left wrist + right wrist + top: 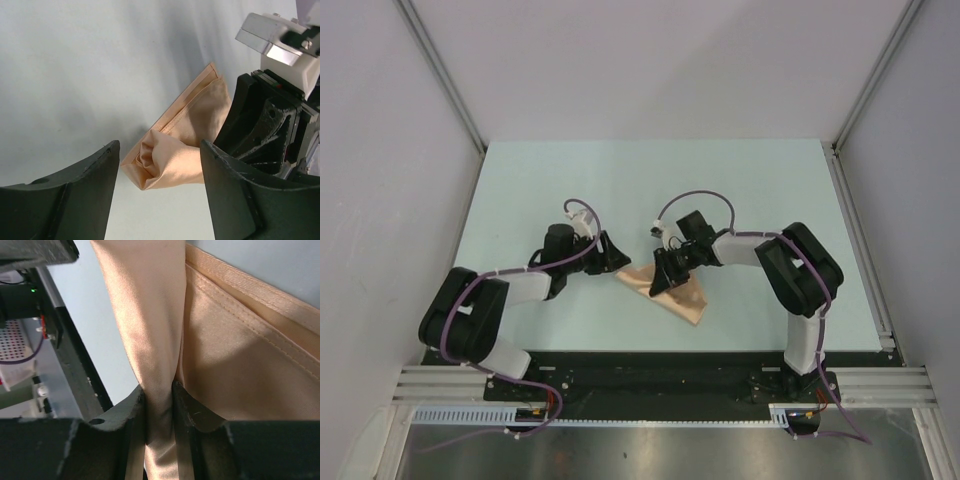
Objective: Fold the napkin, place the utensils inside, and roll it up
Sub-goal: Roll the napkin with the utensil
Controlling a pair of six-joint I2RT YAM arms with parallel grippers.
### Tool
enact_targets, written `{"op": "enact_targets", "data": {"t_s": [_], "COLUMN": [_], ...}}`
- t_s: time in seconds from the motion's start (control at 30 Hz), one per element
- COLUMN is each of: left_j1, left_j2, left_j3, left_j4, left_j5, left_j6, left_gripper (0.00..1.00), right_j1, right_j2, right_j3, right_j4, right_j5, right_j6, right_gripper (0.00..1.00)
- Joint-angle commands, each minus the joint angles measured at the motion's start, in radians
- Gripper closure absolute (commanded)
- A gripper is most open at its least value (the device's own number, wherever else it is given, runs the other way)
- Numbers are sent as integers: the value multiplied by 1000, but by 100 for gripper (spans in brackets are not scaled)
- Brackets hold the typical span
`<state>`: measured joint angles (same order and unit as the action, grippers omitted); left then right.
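The peach-orange napkin lies partly rolled on the table between the two arms. In the left wrist view its rolled end sits just beyond my left gripper, whose fingers stand apart and touch nothing. That gripper hovers at the napkin's left tip. My right gripper is shut on the rolled strip of napkin, with the flat hemmed layers lying beside it on the right. It comes down on the cloth's middle. The utensils are hidden.
The pale table is walled by white panels at the back and sides. A black mounting rail runs along its near edge. The right arm's black wrist stands close to the right of the left gripper.
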<state>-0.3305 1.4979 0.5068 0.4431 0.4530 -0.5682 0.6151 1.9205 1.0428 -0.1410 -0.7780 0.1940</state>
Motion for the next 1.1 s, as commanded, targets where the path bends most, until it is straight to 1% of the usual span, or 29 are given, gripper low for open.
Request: {"op": "enact_targets", "data": {"t_s": [0.0, 0.23, 0.33, 0.4, 0.43, 0.5, 0.53, 0.57, 0.6, 0.63, 0.67, 0.73, 0.77, 0.83, 0.87, 0.9, 0.97, 1.07], "left_j1": [2, 1, 1, -2, -4, -5, -5, -4, -5, -5, -5, -5, -5, -5, -5, -5, -5, -5], "left_j2": [36, 114, 142, 160, 165, 183, 186, 189, 194, 197, 199, 203, 203, 203, 205, 203, 205, 205], "left_j3": [-4, 9, 3, -4, -4, 1, 1, 2, 4, 6, 6, 7, 10, 12, 13, 15, 19, 21], "left_j4": [66, 106, 164, 190, 204, 207, 210, 210, 210, 210, 210, 207, 204, 200, 197, 194, 181, 174], "left_j5": [61, 115, 145, 168, 171, 174, 171, 174, 171, 173, 173, 173, 173, 173, 171, 170, 167, 165], "left_j6": [-13, -51, -78, -101, -104, -111, -114, -116, -116, -116, -117, -117, -117, -117, -116, -116, -111, -108], "left_gripper": [32, 35, 39, 48, 56, 67, 74, 79, 82, 89, 92, 94, 95, 96, 97, 97, 97, 98], "right_j1": [-23, -63, -69, -72, -72, -74, -74, -74, -74, -72, -74, -74, -71, -58, -51, -43, 4, 75], "right_j2": [54, 106, 121, 130, 132, 126, 121, 106, 95, 81, 68, 16, -9, -83, -106, -151, -193, -268], "right_j3": [13, 16, 23, 26, 29, 45, 52, 72, 82, 91, 108, 123, 129, 129, 129, 126, 115, 77], "right_j4": [0, 24, 9, 4, 1, -29, -46, -92, -113, -135, -173, -209, -232, -238, -241, -239, -220, -152], "right_j5": [-121, -187, -193, -196, -195, -184, -175, -162, -132, -112, -92, -2, 76, 161, 243, 291, 406, 503], "right_j6": [50, 81, 74, 70, 67, 50, 42, 18, 7, -1, -17, -24, -27, -30, -30, -31, -39, -56], "right_gripper": [71, 71, 71, 71, 71, 70, 69, 65, 62, 59, 52, 47, 45, 43, 43, 42, 40, 38]}}
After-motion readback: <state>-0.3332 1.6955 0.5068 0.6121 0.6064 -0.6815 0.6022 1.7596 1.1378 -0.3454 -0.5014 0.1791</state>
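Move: The left end of the rolled napkin edge lies about 2 cm back, 2 cm to the right and 3 cm below my open left hand. The napkin's flat part is centred some 5 cm back and 14 cm right of that hand, and the roll's far right end about 14 cm back and 18 cm right. My right hand already pinches the roll near its middle; from there the left end is about 4 cm ahead and 6 cm left. While my right hand keeps its pinch and rolls the wrist forward some 10 degrees, I sink my left hand about 3 cm, easing right and a little back, and shut its fingers on the roll's left end. Then my right fingers open and let go of the roll, and that hand pulls up and forward, slightly right, about 6 cm away, turning its wrist back. ##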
